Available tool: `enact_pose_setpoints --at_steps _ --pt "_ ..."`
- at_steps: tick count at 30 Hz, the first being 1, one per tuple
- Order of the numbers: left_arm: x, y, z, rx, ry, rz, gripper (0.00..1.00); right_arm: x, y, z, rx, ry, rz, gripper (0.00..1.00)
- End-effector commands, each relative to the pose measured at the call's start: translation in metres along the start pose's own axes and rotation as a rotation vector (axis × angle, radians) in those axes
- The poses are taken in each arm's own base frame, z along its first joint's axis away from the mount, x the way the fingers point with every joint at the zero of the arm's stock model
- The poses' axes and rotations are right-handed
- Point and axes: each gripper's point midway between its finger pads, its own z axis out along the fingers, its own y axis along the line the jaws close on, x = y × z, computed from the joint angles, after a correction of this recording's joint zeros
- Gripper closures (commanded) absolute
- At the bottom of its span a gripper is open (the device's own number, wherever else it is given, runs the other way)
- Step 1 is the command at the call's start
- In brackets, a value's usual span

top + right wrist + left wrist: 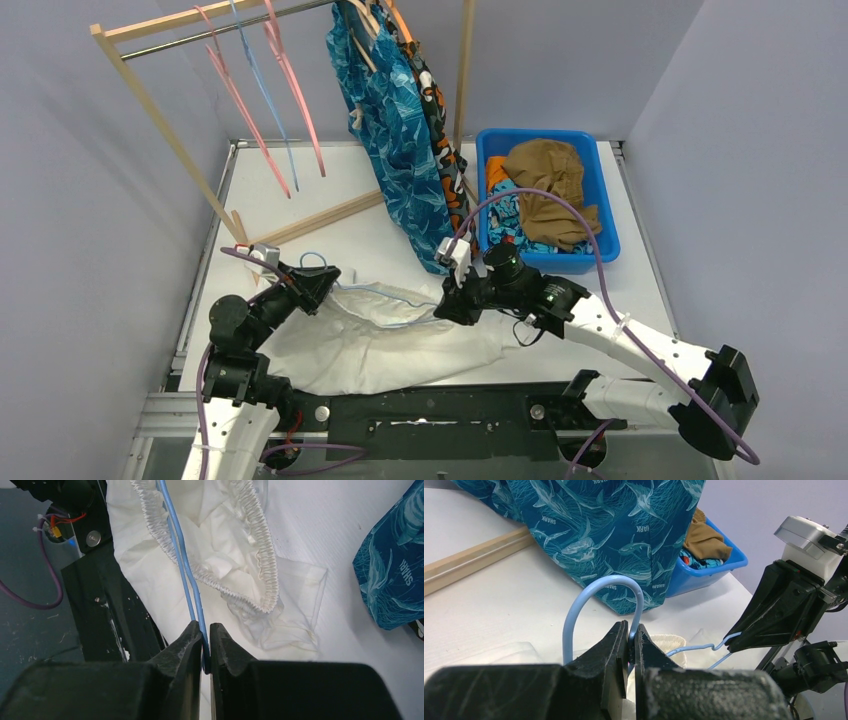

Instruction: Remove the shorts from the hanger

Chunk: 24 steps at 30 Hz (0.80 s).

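White shorts [390, 345] are partly lifted off the table between the two arms, their elastic waistband [260, 555] threaded by a light blue wire hanger [385, 293]. My left gripper [631, 632] is shut on the hanger's hook [599, 587]. My right gripper [204, 630] is shut on the hanger's other end, where two blue wires [182, 555] run into the jaws. In the top view the left gripper [325, 285] and right gripper [450, 300] face each other across the waistband. Teal shark-print shorts [395, 130] hang from the rack behind.
A wooden rack [165, 125] stands at the back, with pink and blue empty hangers [270, 90]. Camouflage shorts [435, 110] hang behind the teal ones. A blue bin [598, 240] at back right holds brown shorts [550, 185] and others.
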Motion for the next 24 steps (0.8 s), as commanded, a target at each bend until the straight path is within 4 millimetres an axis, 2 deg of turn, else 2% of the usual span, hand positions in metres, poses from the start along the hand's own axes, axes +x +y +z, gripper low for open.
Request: enact_pose_setpoints --at_steps 1,4,5,7,11,16,24 --pt "-0.020 -0.010 0.001 0.034 -0.064 0.031 0.95 -0.033 -0.001 -0.010 0.007 -0.110 -0.010 0.97" --pt "-0.019 -0.006 0.001 0.013 -0.062 0.025 0.51 -0.037 -0.001 -0.014 0.010 -0.111 -0.009 1.00" --pt "-0.019 -0.005 0.001 0.005 -0.062 0.020 0.42 -0.037 -0.001 -0.016 0.013 -0.109 -0.005 1.00" --pt "-0.019 -0.001 0.001 -0.017 -0.061 0.014 0.32 -0.036 -0.005 -0.020 0.036 -0.099 0.017 1.00" --pt "-0.018 0.010 0.001 -0.082 -0.056 0.006 0.27 -0.038 -0.019 -0.034 0.106 -0.082 0.070 1.00" --pt "-0.016 0.021 0.002 -0.136 -0.038 -0.001 0.26 -0.061 -0.011 -0.059 0.122 -0.164 0.042 1.00" --pt "-0.018 0.031 -0.001 -0.201 -0.050 0.001 0.26 -0.087 -0.011 -0.103 0.234 -0.305 -0.028 1.00"
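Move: The left gripper is shut on the blue hanger's neck, just below the hook; the right holds its far end. From the left gripper, the white shorts' waistband is centred about 10 cm to the right, 4 cm back and 7 cm below. From the right it lies some 11 cm left, 2 cm ahead and 4 cm down; the shark-print shorts' lower end is about 11 cm ahead and level sideways, the blue bin roughly 24 cm ahead and 24 cm right. Open the left gripper wide to let go of the hanger's neck, then ease it forward, left and down, some 3–4 cm in all, staying over the shorts. Keep the right fingers pinched on the hanger; draw it to the right and slightly forward, then lift it faster, about 8 cm up overall, away from the white shorts' waistband, with a slight clockwise turn. ##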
